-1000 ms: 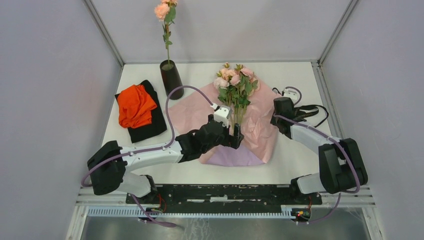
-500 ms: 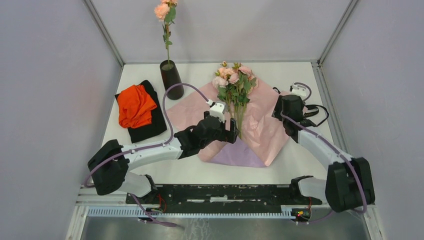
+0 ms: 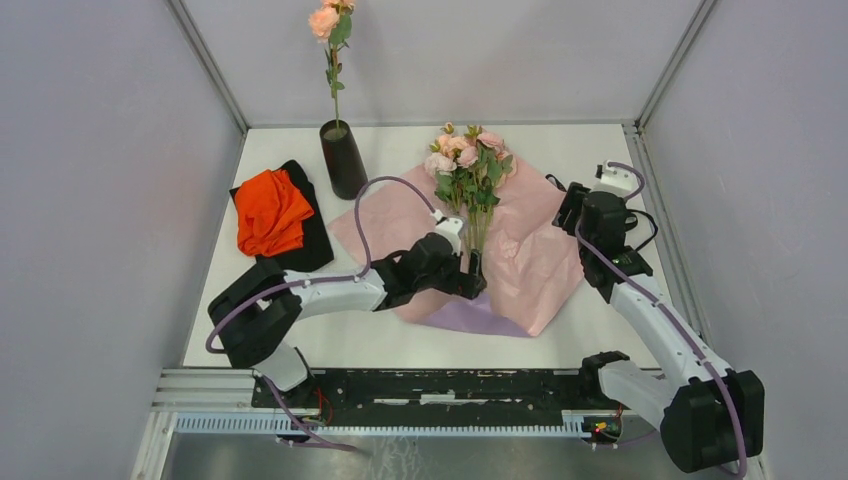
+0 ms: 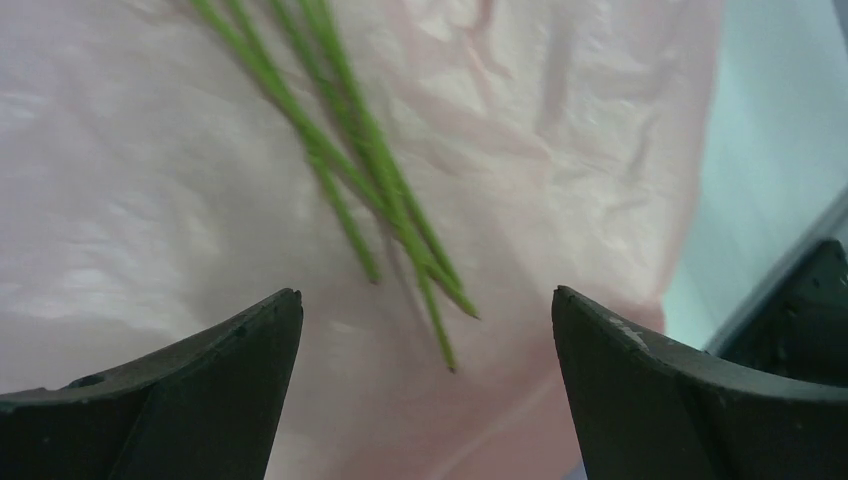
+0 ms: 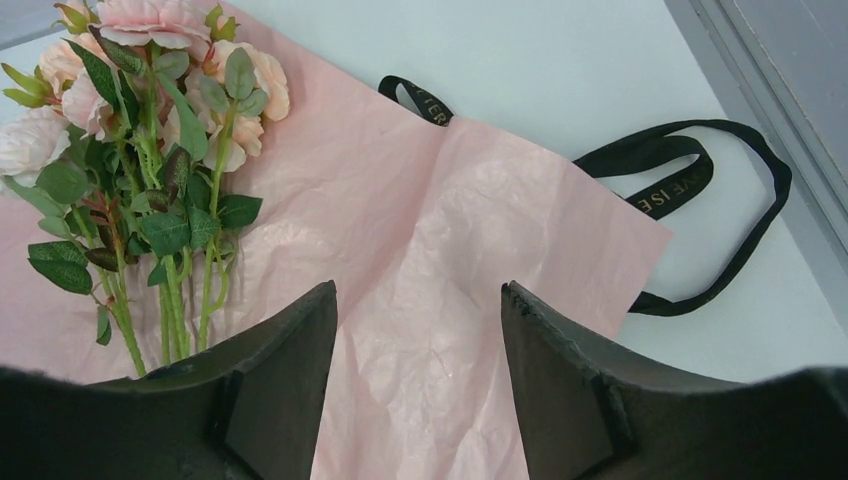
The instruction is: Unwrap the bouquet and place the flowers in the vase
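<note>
The bouquet lies unwrapped: its pink wrapping paper (image 3: 525,255) is spread flat mid-table, lilac underside showing at the near edge. The flowers (image 3: 468,165), pink and peach roses on long green stems (image 4: 385,200), lie on the paper. My left gripper (image 3: 471,277) (image 4: 427,310) hangs open low over the stem ends, which lie between and just ahead of its fingertips, untouched. My right gripper (image 3: 570,205) (image 5: 418,290) is open above the paper's right part, holding nothing. The black vase (image 3: 342,160) stands at the far left with one pink rose (image 3: 325,22) upright in it.
The untied black ribbon (image 5: 690,180) lies on the table beside the paper's right edge, under my right arm. An orange-red cloth (image 3: 270,210) rests on a flat black cloth (image 3: 305,250) at the left. Grey walls and metal rails enclose the table.
My right gripper opened, let go of the paper and rose; the paper's right side now lies flatter and wider. My left gripper came down to the stem ends.
</note>
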`<state>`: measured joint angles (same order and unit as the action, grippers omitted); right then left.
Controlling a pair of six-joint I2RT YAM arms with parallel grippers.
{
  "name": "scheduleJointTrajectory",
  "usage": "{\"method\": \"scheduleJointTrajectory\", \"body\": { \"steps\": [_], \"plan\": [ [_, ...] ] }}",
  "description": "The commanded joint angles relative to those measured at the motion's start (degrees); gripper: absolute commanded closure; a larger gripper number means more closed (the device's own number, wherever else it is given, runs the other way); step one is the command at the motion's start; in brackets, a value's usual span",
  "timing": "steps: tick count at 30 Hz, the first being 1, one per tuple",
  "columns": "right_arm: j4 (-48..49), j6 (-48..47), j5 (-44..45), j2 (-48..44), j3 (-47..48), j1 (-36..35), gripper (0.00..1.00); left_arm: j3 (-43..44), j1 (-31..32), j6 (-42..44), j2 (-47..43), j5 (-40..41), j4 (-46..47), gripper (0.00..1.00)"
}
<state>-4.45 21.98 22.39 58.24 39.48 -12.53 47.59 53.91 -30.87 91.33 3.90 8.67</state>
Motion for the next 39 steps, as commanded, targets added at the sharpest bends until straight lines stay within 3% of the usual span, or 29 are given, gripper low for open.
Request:
{"method": "scheduleJointTrajectory", "body": {
  "steps": [1,6,12,20,26,39],
  "plan": [
    [0.7,-1.2,-1.9,1.6,-0.6,0.0,0.33,-0.5,6.6,-4.7,-3.6,-2.2,1.9,0.00],
    [4.0,0.0,-4.1,4.2,-2.2,0.0,0.33,-4.9,10.5,-10.5,-9.6,-2.5,-2.6,0.00],
    [7.1,0.5,-5.4,7.4,-2.9,0.0,0.33,-5.5,13.4,-12.2,-15.3,-0.2,-18.3,0.00],
    [8.8,1.6,-7.1,9.2,-3.1,-0.1,0.33,-10.4,14.8,-15.7,-21.2,-10.7,-23.2,0.00],
    [9.2,1.9,-7.9,9.7,-3.2,-0.7,0.33,-13.2,16.6,-17.0,-23.5,-13.9,-23.9,0.00],
    [7.1,0.1,-7.6,13.8,0.4,-8.3,0.33,-17.3,20.6,-17.5,-14.1,-18.7,-17.7,0.00]
  ]
}}
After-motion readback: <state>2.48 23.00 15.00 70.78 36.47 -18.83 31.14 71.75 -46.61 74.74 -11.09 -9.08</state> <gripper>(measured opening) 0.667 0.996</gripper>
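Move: Just under the left hand, roughly 6 cm nearer the base and 3 cm below, lies the wrapper's folded purple edge; the stem ends are almost directly beneath that hand, some 3 cm down. From the right hand, the middle of the bouquet's stems is about 20 cm left, 4 cm ahead and 13 cm lower. The blossoms lie about 23 cm farther out than that stem middle; the black ribbon is some 17 cm right of the right hand and 8 cm ahead. Drawing back about 21 cm, the left hand sweeps its wide-open fingers from the stem ends over the purple fold and past the table's near edge, drifting left and tipping its fingers down some 30 degrees, then dipping at the end. Fingers still open, the right hand sinks about 7 cm, then slides left towards the stems, turning slightly counter-clockwise. ##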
